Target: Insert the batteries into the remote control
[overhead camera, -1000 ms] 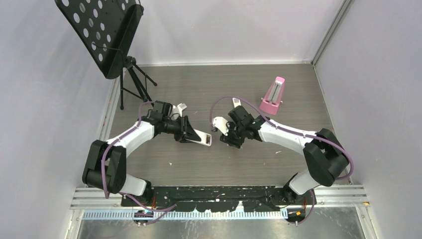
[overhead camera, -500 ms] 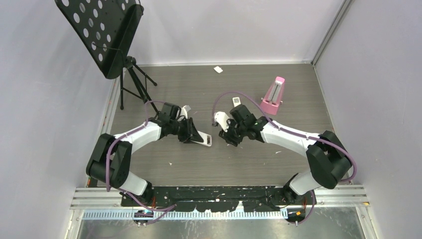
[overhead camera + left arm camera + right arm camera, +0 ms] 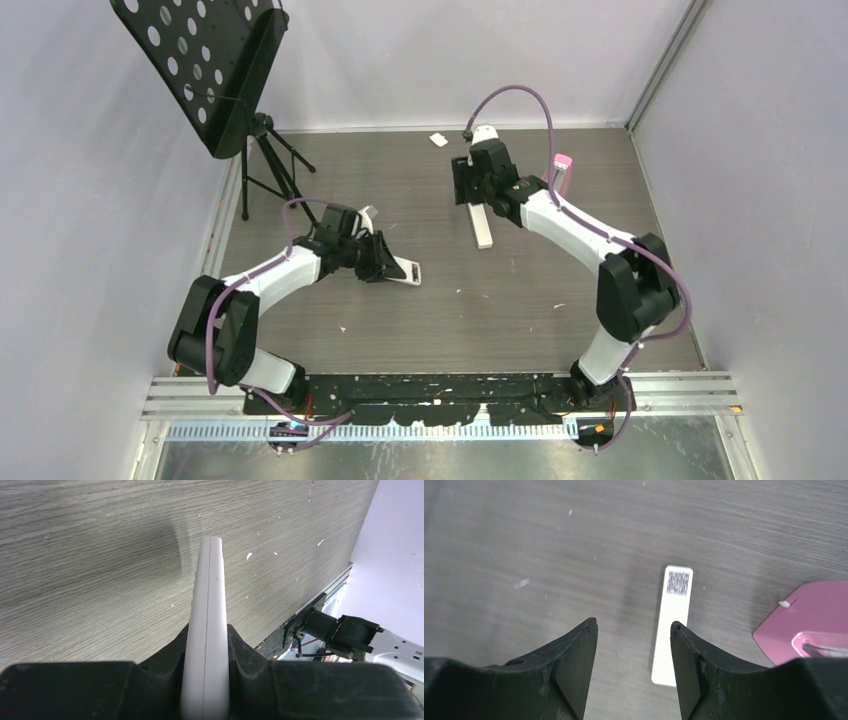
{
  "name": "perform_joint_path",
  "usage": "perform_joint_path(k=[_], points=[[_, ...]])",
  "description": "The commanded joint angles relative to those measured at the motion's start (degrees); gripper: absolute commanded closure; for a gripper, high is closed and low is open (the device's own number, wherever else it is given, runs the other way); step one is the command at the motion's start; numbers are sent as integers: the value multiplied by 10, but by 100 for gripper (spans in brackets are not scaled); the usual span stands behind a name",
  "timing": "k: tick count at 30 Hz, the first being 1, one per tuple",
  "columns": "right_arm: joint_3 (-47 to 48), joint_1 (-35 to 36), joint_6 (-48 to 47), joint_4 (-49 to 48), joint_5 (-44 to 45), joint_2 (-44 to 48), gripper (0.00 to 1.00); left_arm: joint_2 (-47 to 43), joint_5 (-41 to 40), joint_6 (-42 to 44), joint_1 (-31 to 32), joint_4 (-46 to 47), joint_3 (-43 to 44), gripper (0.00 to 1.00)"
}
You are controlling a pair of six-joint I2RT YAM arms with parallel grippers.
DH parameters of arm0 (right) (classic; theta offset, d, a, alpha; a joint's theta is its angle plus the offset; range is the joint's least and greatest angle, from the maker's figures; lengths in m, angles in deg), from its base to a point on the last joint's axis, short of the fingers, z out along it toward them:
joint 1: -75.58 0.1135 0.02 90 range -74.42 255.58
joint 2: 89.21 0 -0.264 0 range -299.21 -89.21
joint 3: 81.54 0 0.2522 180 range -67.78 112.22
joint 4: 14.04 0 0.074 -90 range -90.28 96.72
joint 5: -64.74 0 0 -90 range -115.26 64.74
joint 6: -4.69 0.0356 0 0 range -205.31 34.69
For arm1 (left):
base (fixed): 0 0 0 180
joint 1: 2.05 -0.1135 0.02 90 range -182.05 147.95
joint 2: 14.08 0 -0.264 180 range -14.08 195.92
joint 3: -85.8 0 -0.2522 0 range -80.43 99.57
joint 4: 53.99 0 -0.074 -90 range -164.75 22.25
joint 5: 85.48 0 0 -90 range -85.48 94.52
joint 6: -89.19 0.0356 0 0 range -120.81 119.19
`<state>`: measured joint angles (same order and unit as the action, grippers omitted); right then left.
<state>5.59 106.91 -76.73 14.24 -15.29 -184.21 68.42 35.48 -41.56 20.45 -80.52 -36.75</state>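
Note:
My left gripper is shut on the remote control, a white body held low over the table left of centre. In the left wrist view the remote control shows edge-on, clamped between both fingers of that gripper. My right gripper is open at the back of the table with nothing between its jaws. Its open fingers hang over a slim white remote. The batteries are in the remote control's open compartment.
The slim white remote, with a barcode label, lies flat partly under the right fingers. A pink metronome stands right of it. A small white piece lies by the back wall. A black music stand fills the back left.
The right arm swung from the table's centre to the back and its jaws opened wider. A small white piece appeared near the back wall. The left arm barely shifted, still gripping the remote control.

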Motion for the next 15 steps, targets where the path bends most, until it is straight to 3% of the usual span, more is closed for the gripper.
perform_joint_path(k=[1,5,11,15], points=[[70,-6,119,34,58,-60,40,20,26,-31,0,53,5,100],[84,-10,167,35,18,-80,41,67,44,-49,19,70,19,100],[44,-10,209,32,-2,-76,42,138,46,-70,52,80,33,92],[25,-10,224,32,-10,-76,42,158,52,-73,53,78,31,79]])
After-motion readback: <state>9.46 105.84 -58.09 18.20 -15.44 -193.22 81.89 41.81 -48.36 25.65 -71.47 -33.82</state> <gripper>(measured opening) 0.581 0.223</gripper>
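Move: The right hand, empty, has the slim white remote about 2 cm ahead, 4 cm to its right and 12 cm below. The small battery cover lies on the table some 20 cm ahead and 5 cm left of this hand, and the pink metronome 3 cm ahead and 17 cm right. The remote control held by the left hand is about 14 cm back, 12 cm left and 8 cm lower. From the left hand, the slim remote is some 14 cm ahead and 17 cm right. Still pinching the remote control, the left hand carries it about 5 cm to the right and nearly 3 cm down, tilting slightly, towards the middle of the table. The open right hand slows from its forward sweep, creeps out a little more, then sinks about 5 cm and eases back beside the slim remote, tipping down and turning clockwise a dozen degrees or so, touching nothing. ##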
